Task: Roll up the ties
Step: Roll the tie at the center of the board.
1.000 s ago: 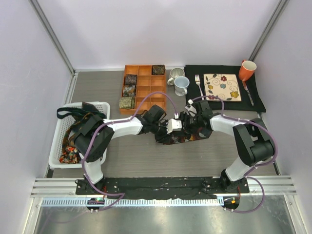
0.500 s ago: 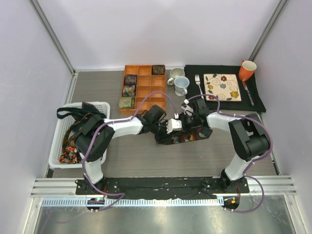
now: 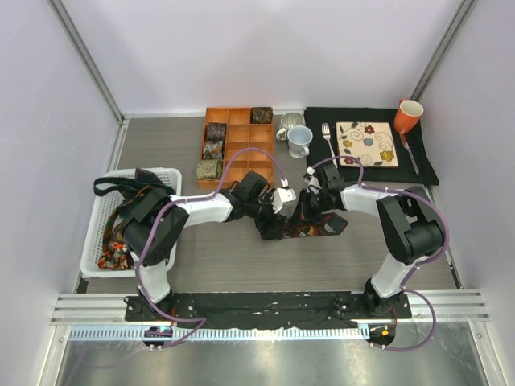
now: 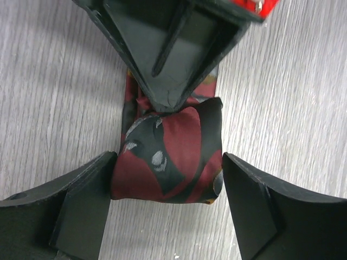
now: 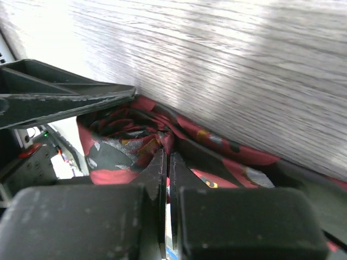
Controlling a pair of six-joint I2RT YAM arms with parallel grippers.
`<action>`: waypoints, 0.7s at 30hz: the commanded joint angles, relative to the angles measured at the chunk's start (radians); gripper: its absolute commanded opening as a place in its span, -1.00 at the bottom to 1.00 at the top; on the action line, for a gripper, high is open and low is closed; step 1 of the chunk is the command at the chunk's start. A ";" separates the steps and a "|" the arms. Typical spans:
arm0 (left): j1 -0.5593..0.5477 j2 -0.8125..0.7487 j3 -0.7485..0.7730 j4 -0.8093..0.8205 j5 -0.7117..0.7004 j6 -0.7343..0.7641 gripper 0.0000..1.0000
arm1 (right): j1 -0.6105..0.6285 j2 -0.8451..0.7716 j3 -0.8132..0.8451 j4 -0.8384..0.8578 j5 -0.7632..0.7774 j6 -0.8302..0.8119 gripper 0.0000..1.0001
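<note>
A maroon and black patterned tie (image 3: 320,228) lies at the table's middle, one end wound into a fist-sized roll (image 4: 179,146). My left gripper (image 4: 169,160) has a finger on each side of the roll, both touching it. My right gripper (image 5: 167,156) is shut, its fingers pinching fabric at the roll's core; it enters the left wrist view (image 4: 168,97) from above. In the top view the left gripper (image 3: 273,223) and right gripper (image 3: 302,212) meet over the tie. Several finished rolls (image 3: 211,150) sit in the orange tray (image 3: 239,149).
A white basket (image 3: 99,217) at the left holds loose ties. Two mugs (image 3: 296,137) stand behind the grippers. A black placemat (image 3: 418,165) at the back right carries a fork, a floral plate (image 3: 367,144), an orange mug (image 3: 407,116) and a knife.
The right gripper has come down and closed on the tie. The flat stretch of tie beside the roll looks shorter.
</note>
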 commanded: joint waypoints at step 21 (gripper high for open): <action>-0.055 -0.002 -0.045 -0.119 -0.165 0.178 -0.46 | -0.007 -0.198 0.007 -0.057 -0.042 0.105 -0.22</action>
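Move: The tie roll lies in the mouth of the open left hand, its middle only about 1 cm to the right and 1 cm below. From the right hand, whose shut fingers already pinch its upper side, that middle is some 2 cm left and 1 cm below. The tie's flat tail ends about 14 cm to the right hand's right, level with it and 2 cm lower. The orange tray is roughly 22 cm ahead of the left hand and 11 cm to its left. Rightward by about 1.5 cm, the left hand slides its open fingers farther around the tie roll, closes them on both its sides, then eases slightly back left. The right hand almost holds still with its pinch until the left has closed, then opens partway and lifts some 2 cm, coming off the roll's upper side. ##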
